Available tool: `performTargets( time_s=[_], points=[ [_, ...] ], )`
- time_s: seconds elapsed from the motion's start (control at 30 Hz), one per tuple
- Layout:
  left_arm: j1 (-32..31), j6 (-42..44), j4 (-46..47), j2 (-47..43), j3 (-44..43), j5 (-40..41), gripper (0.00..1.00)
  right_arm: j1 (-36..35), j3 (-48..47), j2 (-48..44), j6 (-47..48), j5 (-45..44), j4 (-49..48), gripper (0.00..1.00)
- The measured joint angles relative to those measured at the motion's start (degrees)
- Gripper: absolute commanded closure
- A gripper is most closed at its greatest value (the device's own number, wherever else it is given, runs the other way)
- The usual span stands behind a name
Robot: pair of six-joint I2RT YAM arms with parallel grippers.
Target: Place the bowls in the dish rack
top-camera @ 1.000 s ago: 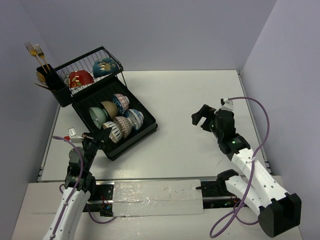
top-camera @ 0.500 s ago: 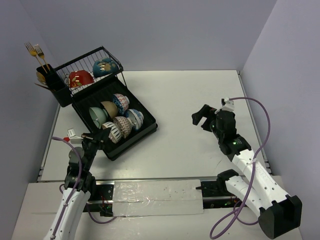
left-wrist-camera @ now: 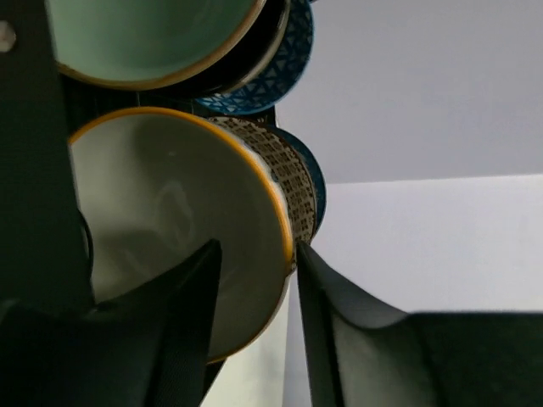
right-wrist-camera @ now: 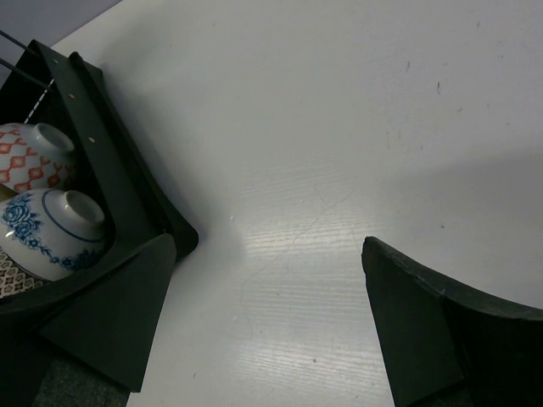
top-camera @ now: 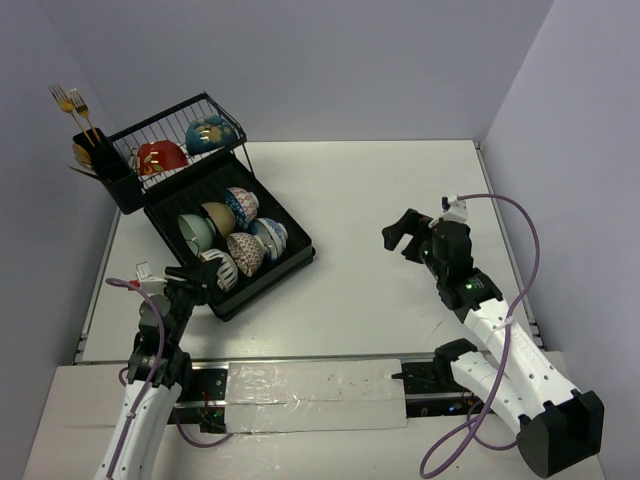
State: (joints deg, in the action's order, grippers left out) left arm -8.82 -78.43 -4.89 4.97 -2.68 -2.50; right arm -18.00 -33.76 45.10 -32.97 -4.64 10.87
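The dish rack (top-camera: 296, 258) stands at the back left, a ribbed black tray below and a wire tier above. Several bowls stand on edge in the tray; a red bowl (top-camera: 160, 156) and a teal and gold bowl (top-camera: 208, 134) lie in the wire tier. My left gripper (top-camera: 200, 283) is at the tray's near corner. In the left wrist view its fingers (left-wrist-camera: 195, 305) are parted astride the rim of a cream bowl with an orange edge (left-wrist-camera: 170, 203), one inside, one just outside. My right gripper (top-camera: 397, 235) hovers open over bare table, empty in its own view (right-wrist-camera: 265, 248).
A black utensil cup (top-camera: 100, 162) with gold forks (top-camera: 70, 100) hangs on the rack's left end. The right wrist view catches the rack's corner (right-wrist-camera: 127, 195) with a red-patterned bowl (right-wrist-camera: 34, 157) and a blue floral bowl (right-wrist-camera: 55, 229). Walls close in on three sides.
The left gripper's jaws have parted from the cream bowl's rim, and the bowl now leans in the tray's near row. The right arm has not moved.
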Motion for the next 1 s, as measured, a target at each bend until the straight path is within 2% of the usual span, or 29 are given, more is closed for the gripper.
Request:
performTargets(
  time_s=[0.17,0.43,0.77,1.0],
  points=[
    [-0.2,-0.1,-0.4,1.5,-1.9,0.4,0.3,0.0,0.0,0.0,0.0,0.7,-0.2,0.02],
    [-0.2,5.7,-5.8,8.8,-9.1,1.5,0.02,0.0,-0.4,-0.8,0.3,-0.1,0.0,0.01],
    [-0.2,14.1,-23.3,17.0,-21.4,8.1,0.01,0.0,-1.2,-3.3,0.7,-1.8,0.5,0.0],
    [-0.2,18.1,-31.2,17.5,-28.3,13.0,0.01,0.0,-2.3,-5.6,1.5,-4.5,3.0,0.0]
  ],
)
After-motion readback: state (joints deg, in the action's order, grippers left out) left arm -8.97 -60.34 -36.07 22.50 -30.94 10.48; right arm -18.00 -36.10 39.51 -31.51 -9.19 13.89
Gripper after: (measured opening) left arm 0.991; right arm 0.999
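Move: The left fingers, already partly open, straddle the upper rim of the striped bowl in the dish rack; its middle is about 3 cm ahead, 2 cm right and 4 cm below. At about the same height, the green bowl stands some 12 cm ahead and 4 cm left, the patterned bowl 7 cm ahead and 8 cm right. From the right hand, the striped bowl lies roughly 41 cm left, 7 cm back and 8 cm lower. Left hand opens wide off the striped bowl's rim, rolls, goes 5 cm left and up; right rises slightly. ##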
